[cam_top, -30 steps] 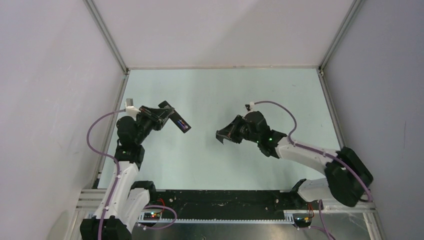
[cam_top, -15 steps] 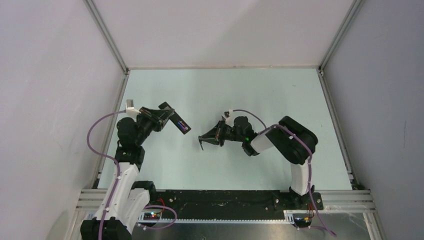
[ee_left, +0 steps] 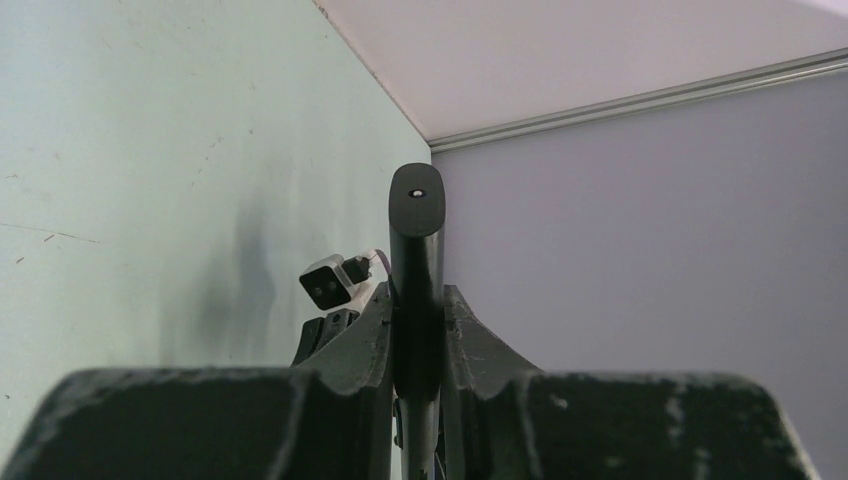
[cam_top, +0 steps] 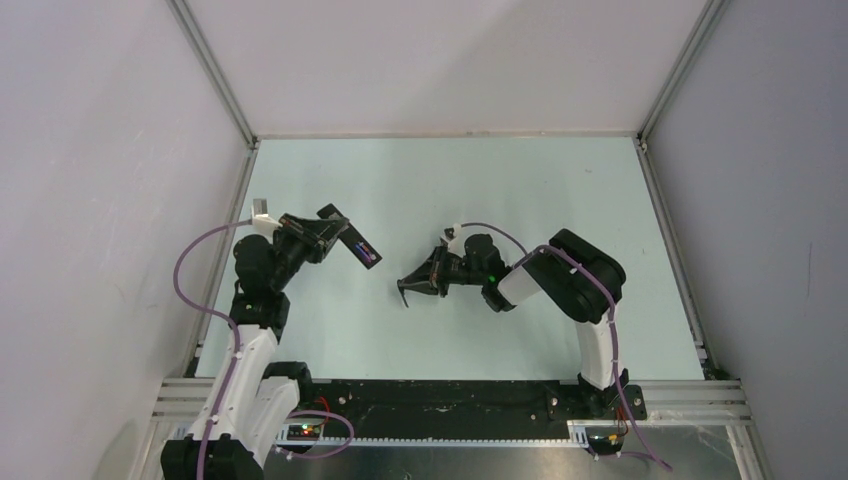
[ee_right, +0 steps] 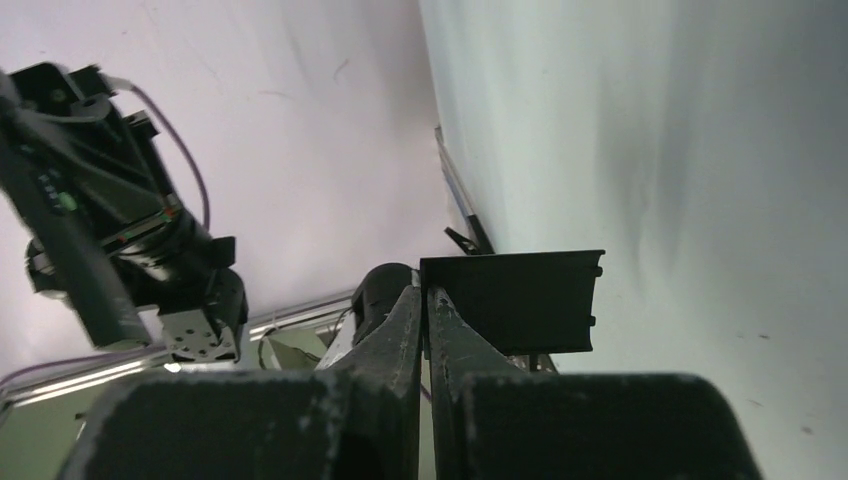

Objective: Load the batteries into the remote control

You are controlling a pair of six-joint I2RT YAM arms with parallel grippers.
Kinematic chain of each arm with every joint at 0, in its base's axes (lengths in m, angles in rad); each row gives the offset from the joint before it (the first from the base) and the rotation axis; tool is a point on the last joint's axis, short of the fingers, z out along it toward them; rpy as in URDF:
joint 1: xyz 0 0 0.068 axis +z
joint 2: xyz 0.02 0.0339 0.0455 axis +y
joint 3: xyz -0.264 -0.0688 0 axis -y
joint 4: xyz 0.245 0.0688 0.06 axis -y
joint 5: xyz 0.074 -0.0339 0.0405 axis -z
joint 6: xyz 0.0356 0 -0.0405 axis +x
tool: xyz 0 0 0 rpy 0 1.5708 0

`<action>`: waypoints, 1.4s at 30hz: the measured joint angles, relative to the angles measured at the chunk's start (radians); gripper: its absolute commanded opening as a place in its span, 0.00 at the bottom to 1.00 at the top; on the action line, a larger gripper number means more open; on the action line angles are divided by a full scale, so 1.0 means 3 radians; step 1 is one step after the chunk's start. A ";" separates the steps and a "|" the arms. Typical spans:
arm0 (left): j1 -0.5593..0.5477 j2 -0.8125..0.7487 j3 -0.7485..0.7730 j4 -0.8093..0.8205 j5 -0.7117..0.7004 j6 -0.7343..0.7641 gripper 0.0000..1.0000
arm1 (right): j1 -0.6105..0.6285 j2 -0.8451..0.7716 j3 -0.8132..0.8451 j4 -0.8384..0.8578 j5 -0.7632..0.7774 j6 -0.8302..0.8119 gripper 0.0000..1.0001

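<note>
My left gripper (cam_top: 322, 236) is shut on the slim black remote control (cam_top: 352, 240) and holds it above the table, slanting down to the right. A blue-purple battery (cam_top: 369, 254) shows in the recess near the remote's lower end. I cannot make out the dark battery. In the left wrist view the remote (ee_left: 417, 250) stands edge-on between the fingers of that gripper (ee_left: 417, 305). My right gripper (cam_top: 418, 283) is shut on the small black cover plate (cam_top: 404, 292), a short way right of and below the remote. In the right wrist view the plate (ee_right: 520, 300) sticks out past that gripper (ee_right: 425, 298).
The pale green table (cam_top: 450, 180) is walled at the back and on both sides. The left arm (ee_right: 120, 230) shows in the right wrist view. The right wrist's white camera (ee_left: 325, 282) shows behind the remote in the left wrist view.
The right arm has swung left with the cover plate, closing most of the gap to the remote, and is still moving, more slowly. The left arm and the remote have not moved.
</note>
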 measured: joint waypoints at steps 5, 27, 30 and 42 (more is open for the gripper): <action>0.0000 0.0000 0.0000 -0.0001 0.0001 0.0001 0.00 | -0.0003 0.0053 0.0000 -0.0233 0.0005 -0.0173 0.04; 0.0000 0.0000 0.0000 -0.0011 0.0006 0.0032 0.00 | -0.0165 -0.0127 -0.0137 -0.0446 -0.0051 -0.0701 0.08; 0.0000 -0.0001 0.0000 -0.0011 0.0006 0.0034 0.00 | -0.0202 -0.0167 -0.0188 -0.0456 -0.0048 -0.0758 0.10; 0.0000 -0.0023 0.0000 -0.0014 0.0006 0.0058 0.00 | -0.0373 -0.0645 -0.0332 -0.1550 0.0402 -0.1280 0.31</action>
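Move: The black battery cover hangs from the right fingertips, its middle about 3 cm below and 2 cm behind the hand point. The bare table spot where it will lie is roughly 6 cm to that hand's right, 3 cm back and 7 cm below. The remote, in the left hand, is some 10 cm left, 2 cm ahead and 14 cm higher. From the left hand the spot is about 18 cm right, 8 cm back and 22 cm down. The cover, still between the right fingertips at first, is taken down to the table: the hand sinks about 2.5 cm and nearly stops. It then draws about 7 cm to the right with gathering speed, sinking another 3 cm and tipping its fingertips down some 20 degrees, while the fingers part and let the cover go. The left hand keeps holding the remote still. ##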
